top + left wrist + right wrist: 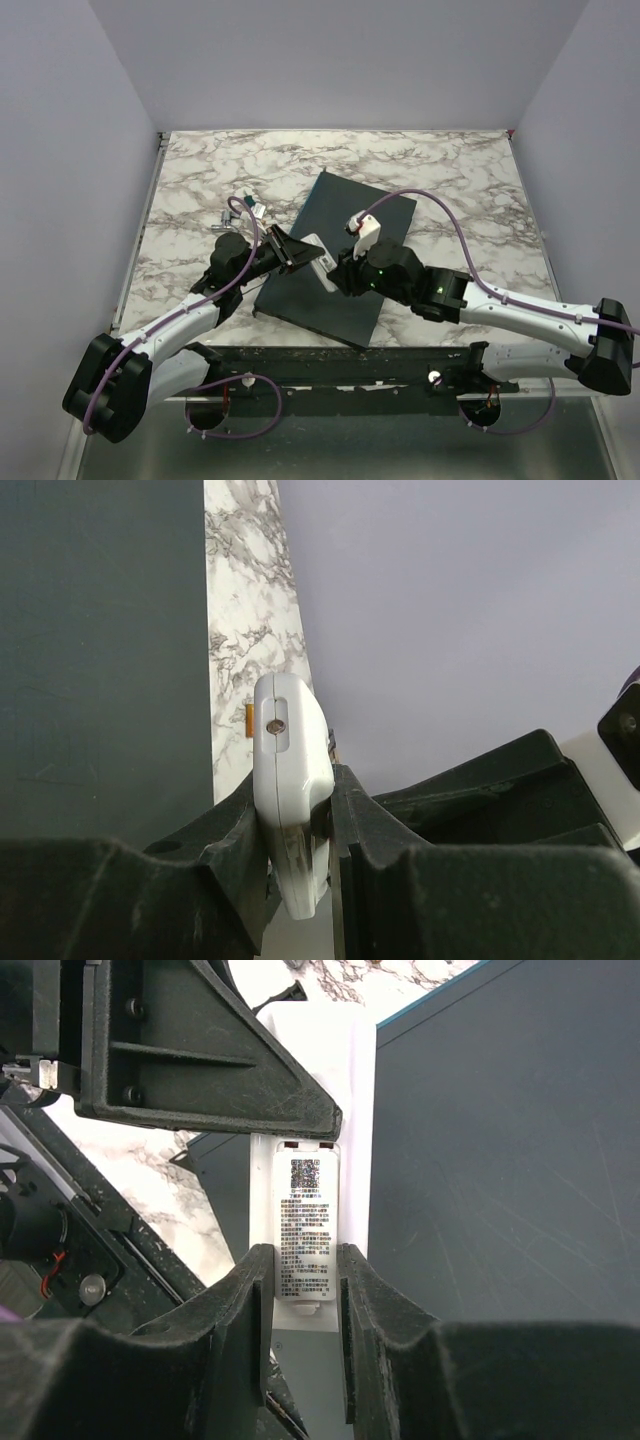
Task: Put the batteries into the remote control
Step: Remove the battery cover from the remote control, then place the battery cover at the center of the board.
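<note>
The white remote control (pixel 318 256) is held above the dark grey slab (pixel 350 215). My left gripper (pixel 298 252) is shut on it; the left wrist view shows it end-on and edge-up (pixel 290 770) between the fingers (pixel 230 830). My right gripper (pixel 336 270) meets it from the right. In the right wrist view its jaws (pixel 303 1260) close on the labelled battery cover (pixel 305 1220) on the remote's back (pixel 358 1140). A small orange sliver (pixel 248 720) shows at the remote's edge; I cannot tell whether it is a battery. No other battery shows.
The slab lies tilted on the marble table (pixel 450 170). Small loose bits (pixel 247 207) lie on the table at the back left, beyond my left arm. Grey walls close in the table on three sides.
</note>
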{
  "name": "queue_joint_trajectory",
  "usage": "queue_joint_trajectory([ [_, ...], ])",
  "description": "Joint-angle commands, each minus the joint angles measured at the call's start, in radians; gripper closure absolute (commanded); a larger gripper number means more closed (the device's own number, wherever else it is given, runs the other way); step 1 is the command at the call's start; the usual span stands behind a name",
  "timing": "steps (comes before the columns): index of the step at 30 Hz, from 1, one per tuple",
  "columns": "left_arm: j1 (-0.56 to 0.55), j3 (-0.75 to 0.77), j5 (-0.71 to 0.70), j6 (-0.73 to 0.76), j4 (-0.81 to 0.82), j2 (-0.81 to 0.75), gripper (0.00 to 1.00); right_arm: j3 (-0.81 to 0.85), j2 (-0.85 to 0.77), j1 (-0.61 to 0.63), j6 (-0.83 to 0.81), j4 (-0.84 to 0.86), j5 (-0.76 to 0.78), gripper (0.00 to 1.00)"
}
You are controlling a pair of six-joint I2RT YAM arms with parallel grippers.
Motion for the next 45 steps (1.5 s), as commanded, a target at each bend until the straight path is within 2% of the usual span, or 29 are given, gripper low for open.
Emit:
queue_joint_trajectory([
  [1, -0.004, 0.006, -0.007, -0.006, 0.041, -0.003, 1.00, 0.017, -0.034, -0.005, -0.015, 0.012, -0.017, 0.74],
  [9, -0.004, -0.006, -0.027, 0.006, -0.008, -0.004, 1.00, 0.002, -0.112, -0.003, -0.012, 0.017, 0.068, 0.76],
  [13, -0.004, -0.011, -0.053, 0.034, -0.093, -0.040, 1.00, 0.002, -0.109, -0.005, 0.035, -0.063, 0.223, 0.83],
  [17, -0.002, -0.008, -0.125, 0.092, -0.258, -0.151, 1.00, -0.015, -0.058, -0.014, 0.090, -0.141, 0.355, 0.88],
  [23, 0.021, 0.045, -0.273, 0.205, -0.550, -0.369, 1.00, -0.033, 0.086, -0.069, 0.114, -0.148, 0.284, 0.87],
  [28, 0.066, 0.086, -0.245, 0.261, -0.635, -0.422, 1.00, -0.030, 0.199, -0.080, 0.096, -0.130, 0.252, 0.86],
  [36, 0.101, 0.096, -0.212, 0.276, -0.657, -0.447, 1.00, -0.004, 0.342, -0.089, 0.089, -0.138, 0.208, 0.76],
  [45, 0.116, 0.084, -0.198, 0.259, -0.639, -0.454, 1.00, 0.021, 0.373, -0.095, 0.085, -0.152, 0.163, 0.39],
])
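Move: The right hand already pinches the battery cover, its middle about 1 cm ahead and 1 cm left. Its landing spot on the dark board lies about 5 cm ahead, 5 cm right and 14 cm below. The remote's middle is roughly 4 cm ahead and 2 cm left, at hand height. From the left hand, the remote's middle is about 1 cm back and 1 cm right, and that landing spot some 8 cm right, level fore and aft, 14 cm below. Upward first, about 4 cm, the right hand draws the pinched battery cover off the remote, swings forward and right, then sinks some 17 cm to the board, turning clockwise and tipping its fingers about 25 degrees steeper before opening to let go. The left hand keeps hold of the remote, dips slightly, then carries it some 8 cm left, tilting it. ##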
